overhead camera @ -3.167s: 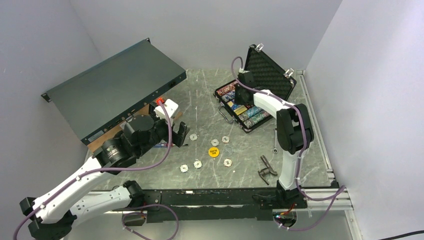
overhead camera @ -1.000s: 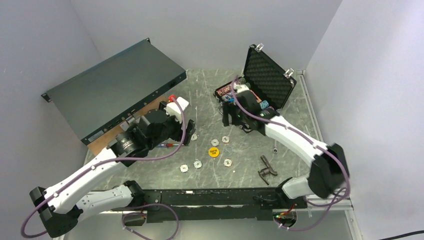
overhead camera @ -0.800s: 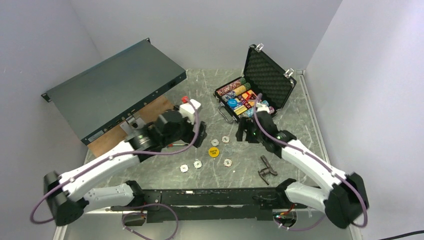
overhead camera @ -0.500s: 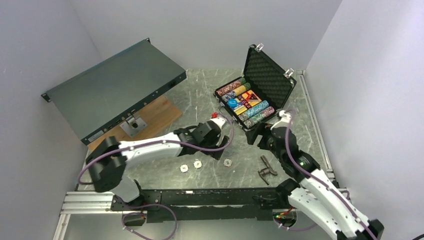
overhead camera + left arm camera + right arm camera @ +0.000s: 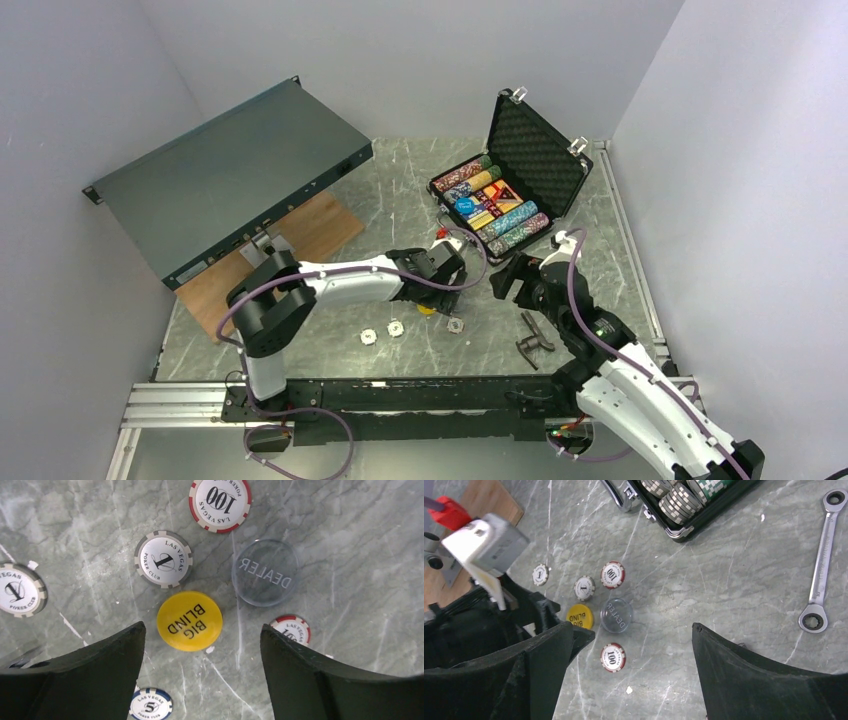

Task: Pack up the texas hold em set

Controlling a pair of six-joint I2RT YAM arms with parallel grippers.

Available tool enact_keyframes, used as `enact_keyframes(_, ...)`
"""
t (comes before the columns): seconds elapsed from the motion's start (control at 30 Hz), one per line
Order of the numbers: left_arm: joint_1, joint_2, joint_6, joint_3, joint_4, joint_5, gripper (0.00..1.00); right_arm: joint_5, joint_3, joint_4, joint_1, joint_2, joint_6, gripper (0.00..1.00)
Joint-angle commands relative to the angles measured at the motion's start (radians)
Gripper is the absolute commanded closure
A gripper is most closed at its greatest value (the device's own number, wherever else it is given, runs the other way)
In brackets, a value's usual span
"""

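Note:
The black briefcase lies open at the back right, foam lid up, with rows of poker chips inside. Loose chips lie on the table in front of it. In the left wrist view my left gripper stands open just above the table. The yellow BIG BLIND disc is between its fingertips, with a clear DEALER disc and a 1 chip beyond. My right gripper hangs open and empty higher up, above a 100 chip. The card decks are visible in the middle of the open case.
A dark rack unit leans at the back left over a wooden board. A silver wrench lies right of the chips and a black tool lies near the front. The case's metal handle sticks out toward the chips.
My left gripper swung right from beside the board to sit low over the yellow disc. My right gripper pulled back from the briefcase to the table in front of it.

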Motion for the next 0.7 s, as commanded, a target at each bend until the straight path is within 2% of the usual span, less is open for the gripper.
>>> enact_keyframes(0.0,-0.003,0.040,-0.002,0.038,-0.002,-0.008,0.17,-0.010,0.006,0.016,-0.001,-0.005,0.002,0.10)
enact_keyframes(0.4,-0.002,0.079,0.032,0.025,0.001,-0.042,0.23,-0.029,-0.005,0.024,-0.002,0.013,0.014,0.10)
enact_keyframes(0.67,-0.002,0.089,0.042,0.008,0.013,-0.056,0.40,-0.049,-0.010,0.043,-0.001,0.047,0.023,0.10)
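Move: The big blind button lies almost straight below the left hand, about 3 cm down and a centimetre ahead and to the left. Around it, at table height, the clear dealer button sits some 6 cm to the hand's right and 2 cm ahead, a grey 1 chip about 5 cm ahead and 1 cm left, and a red 100 chip about 3 cm back and 6 cm right. From the right hand, the big blind is roughly 17 cm left, 3 cm back and 13 cm below. Down goes the left hand onto the big blind button, about 2.5 cm, most of it early and then easing off, while the hand rolls some 5 degrees with its left side rising. Once low, the still open fingers narrow from nearly full width to about two thirds, bringing a tip to either edge of the yellow disc. ##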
